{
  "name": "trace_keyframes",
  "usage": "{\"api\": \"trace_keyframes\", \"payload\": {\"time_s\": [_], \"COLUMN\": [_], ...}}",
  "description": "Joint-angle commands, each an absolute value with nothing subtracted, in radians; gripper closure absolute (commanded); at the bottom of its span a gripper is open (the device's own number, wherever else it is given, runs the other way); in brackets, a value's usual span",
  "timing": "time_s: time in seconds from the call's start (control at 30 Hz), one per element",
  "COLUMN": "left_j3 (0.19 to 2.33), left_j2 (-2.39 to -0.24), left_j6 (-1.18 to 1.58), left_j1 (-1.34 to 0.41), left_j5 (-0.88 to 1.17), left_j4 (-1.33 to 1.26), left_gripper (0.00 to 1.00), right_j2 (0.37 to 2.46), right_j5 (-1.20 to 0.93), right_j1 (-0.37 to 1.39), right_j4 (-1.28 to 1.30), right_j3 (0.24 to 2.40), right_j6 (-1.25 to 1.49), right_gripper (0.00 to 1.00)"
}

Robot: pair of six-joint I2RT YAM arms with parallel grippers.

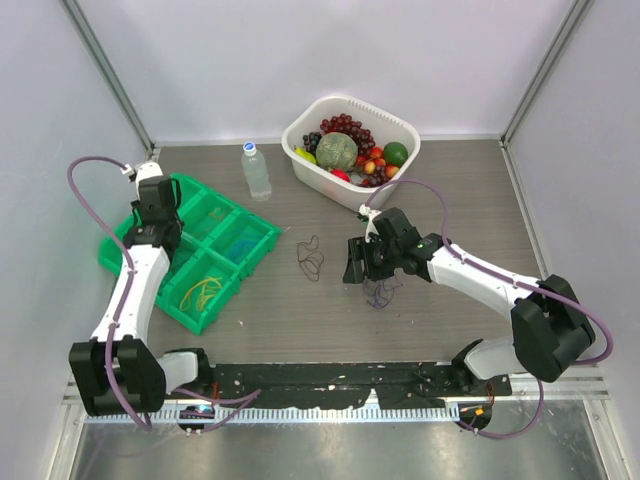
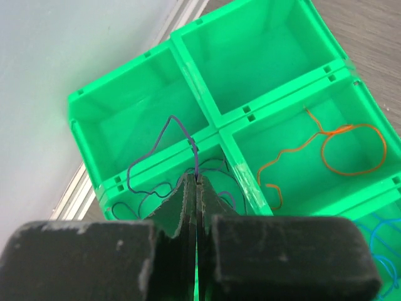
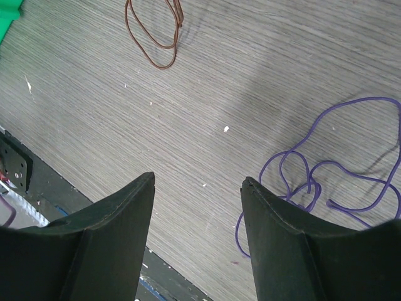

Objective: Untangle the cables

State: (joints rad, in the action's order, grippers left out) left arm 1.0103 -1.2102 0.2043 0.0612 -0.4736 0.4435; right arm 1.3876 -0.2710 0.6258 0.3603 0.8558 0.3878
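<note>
My left gripper is shut on a thin purple cable that loops up from the fingertips over the green tray. In the top view this gripper hangs over the tray's far left part. An orange-yellow cable lies in one compartment and shows in the top view. A blue cable lies in another. A brown cable lies loose on the table. My right gripper is open and empty just left of a tangled purple cable, close above the table.
A white basket of toy fruit stands at the back centre. A clear water bottle stands left of it. The green tray sits at the left. A black strip runs along the near edge.
</note>
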Motion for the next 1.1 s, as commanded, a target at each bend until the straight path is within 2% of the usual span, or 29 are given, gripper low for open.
{"api": "trace_keyframes", "payload": {"time_s": [0.0, 0.2, 0.4, 0.6, 0.73, 0.77, 0.9, 0.97, 1.07], "left_j3": [0.861, 0.758, 0.801, 0.781, 0.797, 0.814, 0.920, 0.972, 1.038], "left_j2": [-1.154, -1.146, -1.154, -1.144, -1.173, -1.189, -1.221, -1.224, -1.221], "left_j6": [0.115, 0.121, 0.470, 0.753, 0.779, 0.772, 0.788, 0.805, 0.839], "left_j1": [0.100, 0.144, 0.150, 0.150, 0.149, 0.150, 0.147, 0.138, 0.085], "left_j5": [-0.440, -0.404, -0.434, -0.409, -0.356, -0.345, -0.356, -0.376, -0.417], "left_j4": [0.109, 0.067, 0.377, 0.495, 0.502, 0.515, 0.615, 0.664, 0.721], "left_gripper": [1.00, 1.00, 1.00, 1.00, 1.00, 0.97, 0.60, 0.50, 0.47], "right_j2": [1.371, 1.359, 1.380, 1.401, 1.404, 1.398, 1.370, 1.368, 1.367], "right_j5": [-0.261, -0.249, -0.256, -0.272, -0.273, -0.272, -0.261, -0.256, -0.250], "right_j1": [0.615, 0.607, 0.606, 0.606, 0.604, 0.604, 0.604, 0.604, 0.604], "right_j4": [0.344, 0.344, 0.324, 0.314, 0.319, 0.321, 0.327, 0.334, 0.345], "right_j3": [0.857, 0.845, 0.841, 0.854, 0.853, 0.850, 0.835, 0.834, 0.834], "right_j6": [0.367, 0.359, 0.364, 0.371, 0.373, 0.374, 0.377, 0.377, 0.379], "right_gripper": [0.37, 0.37, 0.37, 0.38, 0.38, 0.38, 0.38, 0.38, 0.38]}}
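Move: The left hand holds the purple cable above the green box; the purple-cable compartment lies about 18 cm below and 5 cm back, with no sideways offset. The orange-cable compartment is about 5 cm ahead and 10 cm right of the hand, the yellow-cable one about 13 cm back and 8 cm right. From the right hand, the purple-cable compartment is some 40 cm left, 3 cm ahead and 8 cm below. Left hand lowers the purple cable some 9 cm and back 5 towards its compartment, opens, then rises slightly. ##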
